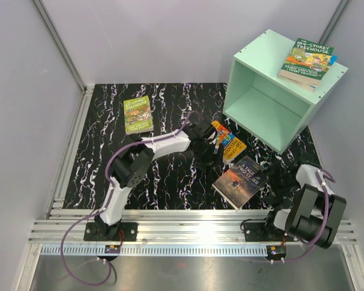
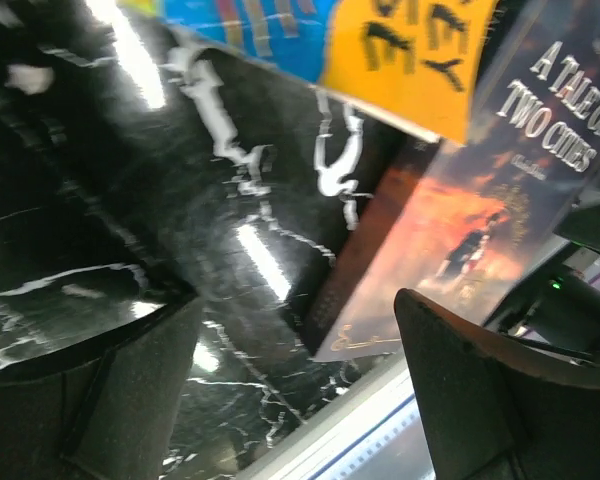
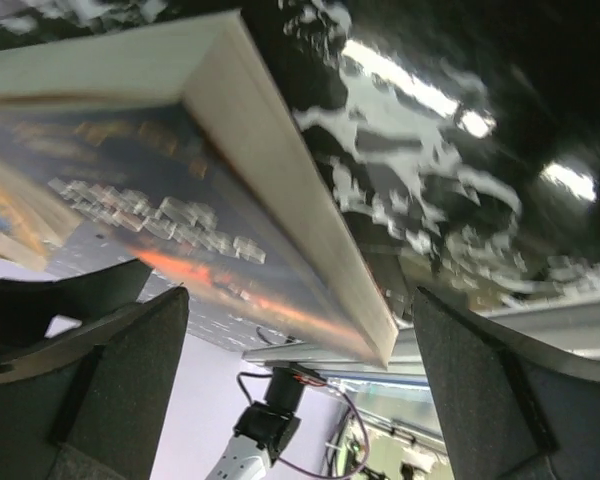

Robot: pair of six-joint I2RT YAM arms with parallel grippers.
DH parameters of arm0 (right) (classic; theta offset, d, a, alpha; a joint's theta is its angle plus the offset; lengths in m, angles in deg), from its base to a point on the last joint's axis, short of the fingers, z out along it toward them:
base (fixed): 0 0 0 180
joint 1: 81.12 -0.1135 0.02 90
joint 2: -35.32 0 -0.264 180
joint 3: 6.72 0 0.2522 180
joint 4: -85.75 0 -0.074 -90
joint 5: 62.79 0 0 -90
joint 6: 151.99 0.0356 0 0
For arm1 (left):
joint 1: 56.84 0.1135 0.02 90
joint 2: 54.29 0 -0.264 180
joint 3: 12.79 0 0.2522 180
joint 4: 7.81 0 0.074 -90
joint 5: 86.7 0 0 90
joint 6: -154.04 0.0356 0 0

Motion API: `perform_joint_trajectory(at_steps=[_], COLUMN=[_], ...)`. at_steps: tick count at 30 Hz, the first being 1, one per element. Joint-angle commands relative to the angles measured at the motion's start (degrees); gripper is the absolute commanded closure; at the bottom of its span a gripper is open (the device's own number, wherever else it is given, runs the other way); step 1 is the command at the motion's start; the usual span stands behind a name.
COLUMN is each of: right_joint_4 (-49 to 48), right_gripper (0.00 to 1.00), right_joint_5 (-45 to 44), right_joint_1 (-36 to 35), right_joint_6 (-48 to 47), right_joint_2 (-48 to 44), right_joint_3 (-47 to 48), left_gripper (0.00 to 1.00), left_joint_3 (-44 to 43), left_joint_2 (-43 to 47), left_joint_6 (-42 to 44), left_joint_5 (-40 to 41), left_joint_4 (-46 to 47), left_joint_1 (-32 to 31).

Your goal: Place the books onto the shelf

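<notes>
A dark book, "A Tale of Two Cities" (image 1: 241, 180), lies flat at the near middle of the table. One corner of it (image 3: 280, 190) reaches between the wide-apart fingers of my right gripper (image 1: 272, 177), which is open. An orange-blue book (image 1: 227, 140) lies just beyond it. My left gripper (image 1: 210, 151) hovers open beside that orange-blue book (image 2: 400, 50), with table and a corner of the dark book between its fingers (image 2: 480, 400). A lime-green book (image 1: 138, 114) lies at the far left. The mint-green shelf (image 1: 273, 103) stands at the back right, with a green Treehouse book (image 1: 306, 59) stacked on top of it.
A blue book edge (image 1: 332, 60) peeks from under the green one on the shelf's top. The shelf's open face (image 1: 264, 118) points toward the table's middle. Aluminium rails (image 1: 188, 230) run along the near edge, and grey walls close in the sides.
</notes>
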Motion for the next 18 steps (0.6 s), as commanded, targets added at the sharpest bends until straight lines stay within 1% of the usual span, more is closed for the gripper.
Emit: perform_joint_trajectory(at_steps=[1, 2, 3, 4, 7, 8, 11, 13, 14, 16, 17, 18], right_joint_4=[-11.04, -13.40, -14.12, -15.35, -18.24, -18.69, -19.49, -19.23, -19.31, -19.75, -19.58, -19.66], right_gripper=[0.00, 0.00, 0.00, 0.00, 0.00, 0.00, 0.00, 0.04, 0.19, 0.39, 0.46, 0.59], right_joint_5=[-0.20, -0.55, -1.60, -3.87, -5.64, -5.65, -7.49, -8.45, -8.46, -8.29, -8.46, -8.29], right_joint_1=[-4.47, -5.88, -9.81, -11.33, -15.28, -15.82, -17.84, -18.02, -18.02, -18.11, -18.11, -18.11], right_joint_6=[3.30, 5.49, 6.20, 6.82, 7.97, 7.97, 8.49, 8.50, 7.97, 7.88, 8.06, 8.14], right_joint_2=[4.45, 6.91, 8.06, 9.12, 13.51, 15.35, 15.28, 15.02, 14.58, 13.44, 11.78, 10.72], right_joint_3=[-0.74, -0.48, 0.04, 1.09, 1.81, 1.63, 2.68, 2.95, 2.95, 2.69, 2.77, 2.69], left_gripper=[0.14, 0.14, 0.14, 0.14, 0.13, 0.14, 0.14, 0.14, 0.14, 0.14, 0.14, 0.14], left_joint_3=[-3.89, -4.24, -5.12, -5.56, -8.19, -8.81, -9.43, -9.17, -8.56, -7.42, -5.23, -3.91], left_joint_2=[-2.15, -3.37, -4.08, -4.70, -8.12, -8.91, -10.59, -11.20, -11.21, -10.07, -9.37, -8.58], left_joint_6=[1.51, 1.16, 0.99, 0.81, 0.63, 0.89, 1.42, 1.42, 1.60, 1.69, 1.60, 1.42], left_joint_5=[1.92, 1.65, 1.30, 0.17, -2.82, -3.53, -6.59, -8.36, -9.85, -10.39, -10.91, -11.00], left_joint_4=[-2.69, -2.77, -2.86, -2.77, -4.35, -4.79, -4.71, -4.45, -4.36, -4.09, -3.13, -2.34], left_joint_1=[-1.36, -1.54, -1.80, -1.98, -3.38, -3.91, -6.10, -7.42, -7.78, -8.92, -9.18, -9.79])
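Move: From the right hand the A Tale of Two Cities book lies about 12 cm left, level with it front to back, and 2 cm below. The yellow-blue book lies some 16 cm ahead and 17 cm left; the shelf's middle stands roughly 30 cm ahead and 3 cm right, about 14 cm higher. From the left hand the Tale book is about 9 cm back, 11 cm right and 2 cm below. Right hand goes about 5 cm left, half-closing on the Tale book's right edge; open left hand nears rightward. ##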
